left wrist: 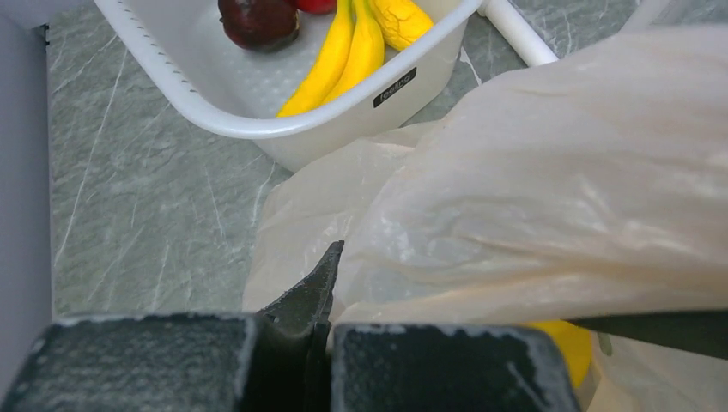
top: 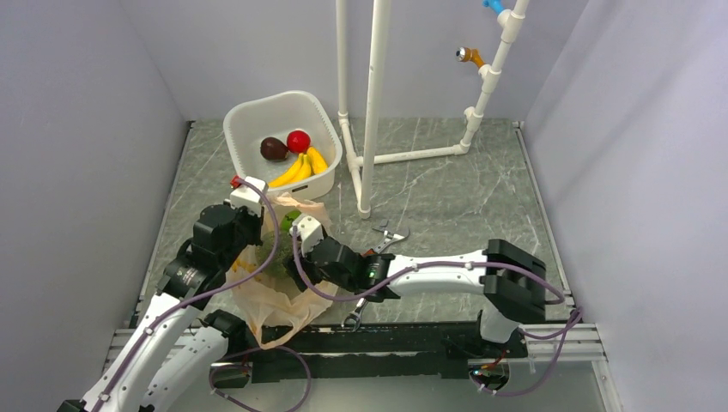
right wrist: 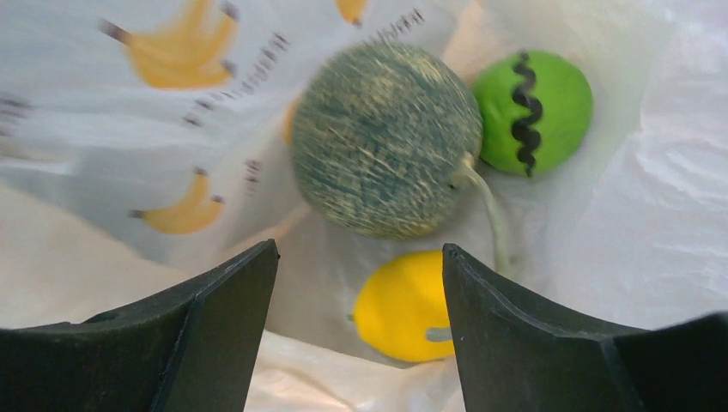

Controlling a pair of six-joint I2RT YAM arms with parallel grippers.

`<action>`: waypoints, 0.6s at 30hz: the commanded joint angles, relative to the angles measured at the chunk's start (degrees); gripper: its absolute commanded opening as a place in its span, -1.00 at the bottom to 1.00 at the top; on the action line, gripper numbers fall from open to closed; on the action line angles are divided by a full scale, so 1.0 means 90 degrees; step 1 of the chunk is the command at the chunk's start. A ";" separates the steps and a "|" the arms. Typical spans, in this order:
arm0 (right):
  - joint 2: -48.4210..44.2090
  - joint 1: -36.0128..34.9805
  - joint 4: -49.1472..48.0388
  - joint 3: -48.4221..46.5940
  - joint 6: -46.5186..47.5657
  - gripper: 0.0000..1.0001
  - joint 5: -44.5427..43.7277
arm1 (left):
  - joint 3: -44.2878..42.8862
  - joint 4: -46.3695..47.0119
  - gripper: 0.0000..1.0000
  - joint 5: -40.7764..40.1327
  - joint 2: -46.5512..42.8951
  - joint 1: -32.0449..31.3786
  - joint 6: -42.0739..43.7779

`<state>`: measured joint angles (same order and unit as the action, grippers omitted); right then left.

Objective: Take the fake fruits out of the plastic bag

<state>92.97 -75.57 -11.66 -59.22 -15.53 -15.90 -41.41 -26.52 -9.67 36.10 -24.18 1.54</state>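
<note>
The plastic bag (top: 283, 302), beige with banana prints, lies crumpled between my two arms. My left gripper (left wrist: 331, 279) is shut on a fold of the bag (left wrist: 532, 172) at its rim. My right gripper (right wrist: 360, 253) stands open inside the bag's mouth, nothing between its fingers. Below it in the bag lie three fake fruits: a dull green melon-like piece (right wrist: 382, 142), a bright green striped ball (right wrist: 532, 112) and a yellow ball (right wrist: 403, 305), nearest the fingertips. A yellow banana bunch (top: 300, 167) lies in the white tub (top: 249, 116).
The tub also holds a red ball (top: 298, 140) and a dark maroon fruit (top: 273, 148). A white pipe frame (top: 373, 103) stands right of the tub. One wrench (top: 391, 238) lies beside my right arm and another (top: 356, 313) lies near the front edge.
</note>
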 commanded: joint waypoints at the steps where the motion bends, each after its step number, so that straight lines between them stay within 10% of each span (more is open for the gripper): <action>1: 0.0506 0.0082 0.0668 -0.0212 0.0320 0.47 -0.0735 | 0.0006 0.0368 -1.00 0.0219 0.0025 0.0011 -0.0128; 18: 0.0492 0.0842 0.0189 0.0351 0.0567 0.43 -0.0738 | -0.0175 0.0239 -1.00 0.0571 0.0620 0.0011 -0.0323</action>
<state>97.43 -68.53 -5.34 -56.38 -11.33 -23.64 -41.43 -25.58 -4.78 42.44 -24.18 -1.10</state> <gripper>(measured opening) 0.767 0.010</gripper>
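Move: The green fruit lies in the bag some 9 cm ahead of the open right hand, about 1 cm to its left and 10 cm below. The netted melon is about 5 cm left and 1 cm ahead of that hand, the orange-yellow fruit 3 cm back and 1 cm to its right, both roughly 10 cm down. From the left hand, already pinching the bag's rim, the green fruit is about 4 cm ahead, 5 cm right and 17 cm below. The left fingers keep their pinch on the bag's rim while that hand sinks some 2.5 cm and shifts 2 cm right. Inside the bag the right hand, fingers staying wide open, drops about 7 cm, mostly at first, and works forward and to its right by 6 to 7 cm each, rolling and turning clockwise to face the green fruit, its back finger coming in under the melon's stem. ##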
